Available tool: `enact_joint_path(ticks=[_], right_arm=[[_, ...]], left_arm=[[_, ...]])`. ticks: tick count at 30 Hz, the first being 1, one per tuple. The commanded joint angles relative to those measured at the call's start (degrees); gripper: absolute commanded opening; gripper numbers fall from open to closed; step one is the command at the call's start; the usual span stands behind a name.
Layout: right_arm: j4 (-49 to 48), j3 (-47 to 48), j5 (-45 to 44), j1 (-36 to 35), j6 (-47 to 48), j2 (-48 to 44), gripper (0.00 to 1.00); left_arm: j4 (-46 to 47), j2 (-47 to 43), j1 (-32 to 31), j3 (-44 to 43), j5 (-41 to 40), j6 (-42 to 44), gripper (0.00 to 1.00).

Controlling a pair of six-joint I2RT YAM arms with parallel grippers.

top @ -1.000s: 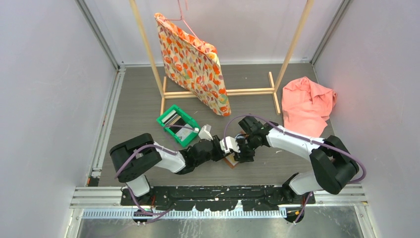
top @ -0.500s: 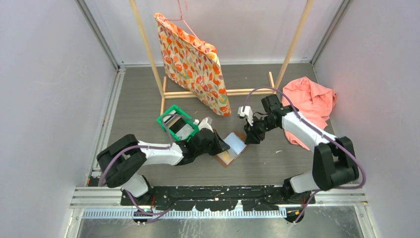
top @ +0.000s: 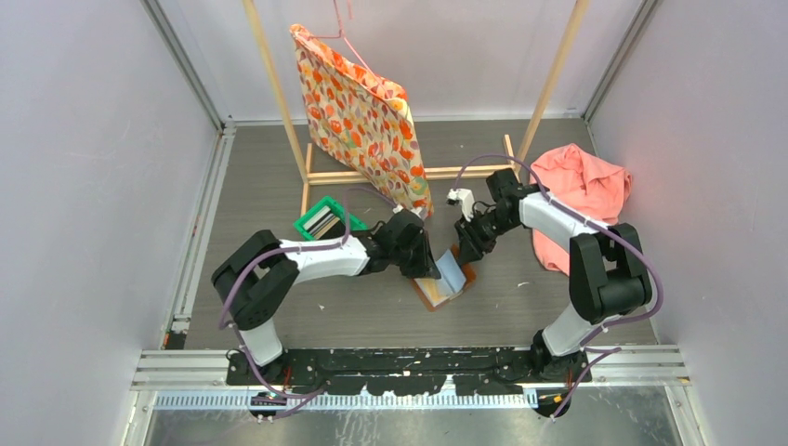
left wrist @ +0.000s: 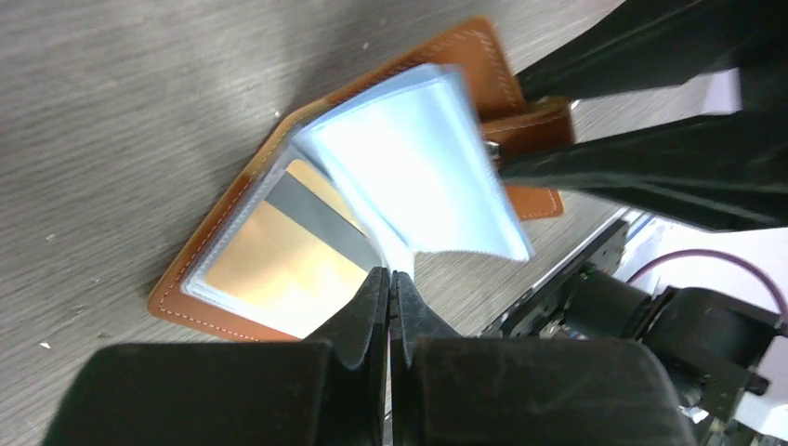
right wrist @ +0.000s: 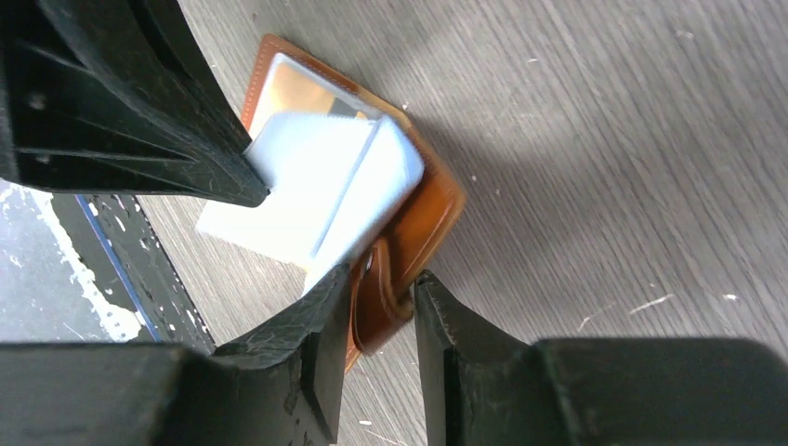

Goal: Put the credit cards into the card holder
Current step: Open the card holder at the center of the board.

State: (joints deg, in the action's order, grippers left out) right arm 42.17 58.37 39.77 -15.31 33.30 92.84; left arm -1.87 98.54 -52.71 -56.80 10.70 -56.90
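The brown leather card holder lies open on the table between both grippers. A gold credit card with a grey stripe sits in its bottom clear pocket. Pale clear sleeves stand lifted above it. My left gripper is shut with its tips on a corner of a sleeve. My right gripper straddles the holder's far cover edge, with the strap looped between its fingers. In the top view the left gripper and the right gripper flank the holder. More cards stand in the green bin.
The green bin sits left of the holder, partly under the left arm. A wooden rack with a hanging patterned bag stands behind. A pink cloth lies at the right. Walls close in both sides.
My left gripper shut on a sleeve. My right gripper swung away to the back, then came down onto the holder's far edge and narrowed.
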Motion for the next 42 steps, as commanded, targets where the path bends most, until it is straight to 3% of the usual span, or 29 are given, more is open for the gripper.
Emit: enact_joint_path(ticks=[1,8,12,17,24,28,33,38,42], right_arm=[[0.11,1.85,2.26,2.20,-2.12,-0.95,0.38],[-1.78,2.48,-4.57,2.64,-5.47,-0.19,0.38],[-2.34,2.16,-4.15,3.94,-6.37,-1.31,0.38],[-1.42,2.68,-3.27,4.94,-6.14,-0.44,0.37],[-1.22,2.56,-1.39,7.86,-6.03,-2.35,0.37],[-0.41,2.63,0.96,9.64,-5.58,-3.16,0.37],[0.64,2.63,4.11,10.65,-4.92,-4.95,0.38],[11.27,4.63,15.07,10.82,5.76,-3.71,0.36],[21.20,7.67,20.15,10.58,14.49,0.11,0.27]], left_arm=[[-4.87,2.01,0.85,-3.28,5.81,3.01,0.00],[-4.91,4.88,2.30,-5.83,9.37,3.21,0.01],[-0.87,7.13,2.35,-7.16,11.76,0.12,0.04],[8.96,11.15,2.35,-6.89,14.81,-6.91,0.26],[22.46,12.39,2.17,-3.73,13.70,-13.26,0.40],[26.80,13.11,2.08,-3.33,12.45,-14.83,0.55],[31.14,16.15,2.01,-3.22,11.92,-17.23,0.63],[31.08,15.22,2.00,-2.23,9.57,-16.11,0.64],[29.78,14.36,2.08,-2.36,8.55,-14.66,0.63]])
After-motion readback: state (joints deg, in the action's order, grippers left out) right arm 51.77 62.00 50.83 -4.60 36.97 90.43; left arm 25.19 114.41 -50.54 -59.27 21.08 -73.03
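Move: The card holder's half-raised blue sleeve is the thing to lay over; its middle is about 4 cm to the right of the left fingertips, 1 cm ahead and 1 cm below, with the yellow card about 3 cm nearer the base than those tips and 2 cm below. The green box is some 24 cm to their left and 12 cm ahead. From the right hand the sleeve is about 3 cm left, 2 cm back and 1 cm lower; the rack foot lies roughly 11 cm right and 15 cm ahead. The blue sleeve is pushed over to the right by the left hand, which dips 2 cm with shut tips, then sweeps about 6 cm right and 3 cm forward, its fingers spreading wide and flattening some 20 degrees, to rest on the sleeve. The right fingers, about the holder's brown strap, draw right and forward, turning clockwise, then lift free, edging back and left, their gap barely changed. ##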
